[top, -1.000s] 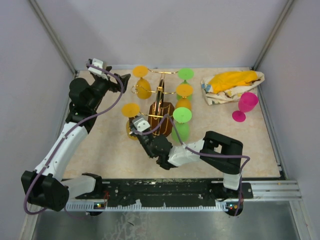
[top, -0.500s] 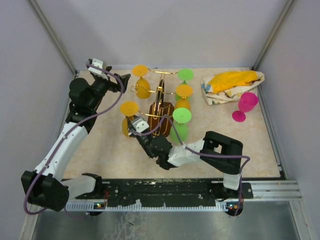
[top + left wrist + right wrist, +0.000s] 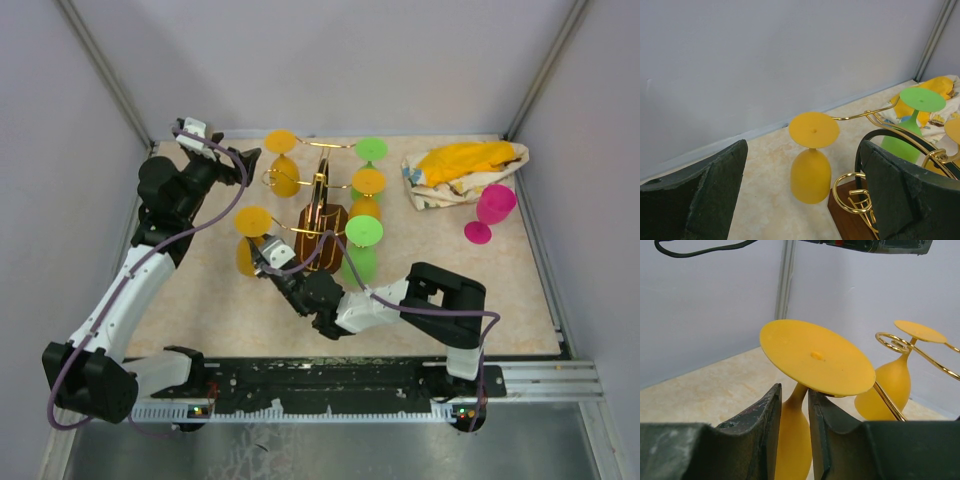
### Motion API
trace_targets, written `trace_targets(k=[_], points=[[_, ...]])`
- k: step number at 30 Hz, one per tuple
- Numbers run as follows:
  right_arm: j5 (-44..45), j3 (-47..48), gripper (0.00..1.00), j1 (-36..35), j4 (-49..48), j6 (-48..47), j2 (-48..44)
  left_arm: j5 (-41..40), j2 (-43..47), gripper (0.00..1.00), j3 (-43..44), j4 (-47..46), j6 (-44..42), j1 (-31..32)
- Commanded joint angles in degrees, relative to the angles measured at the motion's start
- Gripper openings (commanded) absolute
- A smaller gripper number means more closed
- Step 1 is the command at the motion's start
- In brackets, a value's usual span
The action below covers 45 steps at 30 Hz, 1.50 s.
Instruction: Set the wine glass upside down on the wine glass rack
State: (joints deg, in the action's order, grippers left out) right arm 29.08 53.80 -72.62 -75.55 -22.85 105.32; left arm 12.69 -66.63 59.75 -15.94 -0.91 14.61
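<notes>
A yellow wine glass [image 3: 252,222] [image 3: 815,357] hangs foot up and tilted at the front left of the wine glass rack [image 3: 322,228], a gold wire stand on a dark brown base. My right gripper [image 3: 264,254] [image 3: 794,390] is shut on its stem just under the foot. A gold rack arm [image 3: 887,400] runs under the foot's right edge. My left gripper [image 3: 243,158] [image 3: 802,150] stands open at the back left, apart from the rack, looking at another hanging yellow glass [image 3: 811,170].
The rack holds more upside-down glasses: a yellow one [image 3: 284,168] at back left, green [image 3: 371,150] at the back, yellow [image 3: 368,192] and green [image 3: 363,240] on the right. A pink glass [image 3: 492,210] and an orange-and-white cloth [image 3: 465,170] lie at the right.
My right gripper has shifted a little to the left with the yellow glass, whose foot now sits further from the rack's post. The left arm has not moved.
</notes>
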Motion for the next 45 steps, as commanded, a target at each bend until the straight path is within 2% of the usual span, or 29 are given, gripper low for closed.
trace_targets(k=[1,22,29,35,40,45], points=[[0.0,0.6,0.28,-1.0,-3.4,-0.6,-2.0,0.6,1.3,0.99,-0.7,-1.7,0.7,-0.4],[8.5,-5.0,0.28,-4.6,-8.2,-8.4,-6.6,0.4,1.1,0.99,-0.3,-1.5,1.6,-0.4],[12.8,-6.3,0.28,-6.2,-5.1,-9.4,-10.1,0.2,1.0,0.98,0.4,-0.8,1.3,-0.4],[16.3,-9.8,0.3,-9.9,3.3,-9.1,-19.3,-0.3,1.0,0.99,0.7,-0.8,1.8,-0.4],[19.8,-9.4,0.42,-13.5,21.6,-0.3,-28.3,-1.9,1.0,0.99,1.8,0.3,1.9,-0.4],[30.2,-7.6,0.54,-16.4,40.4,11.6,-39.0,-3.7,1.2,0.99,3.9,2.2,1.5,-0.4]])
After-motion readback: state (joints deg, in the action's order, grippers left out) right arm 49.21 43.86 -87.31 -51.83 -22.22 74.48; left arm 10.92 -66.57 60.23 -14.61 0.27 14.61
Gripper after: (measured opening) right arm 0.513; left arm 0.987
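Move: My right hand is at the front-left hook of the rack, its slightly open fingers around the stem of the orange glass hanging there, whose middle is about 2 cm ahead, 2 cm left and 3 cm below. The front-right green glass is level ahead and some 22 cm to the right; the far-left orange glass is about 15 cm ahead and 5 cm right. From my left hand the front glass is roughly 12 cm back, neither left nor right, and 15 cm below. I leave the hung orange glass with my right hand: first I ease slowly back and to the right about 2 cm each way with the finger gap unchanged, then speed up back, right and upward, ending some 9 cm right, 8 cm back and 5 cm higher. My fingers come free of the stem and spread to about half open late on, tipping down slightly. ##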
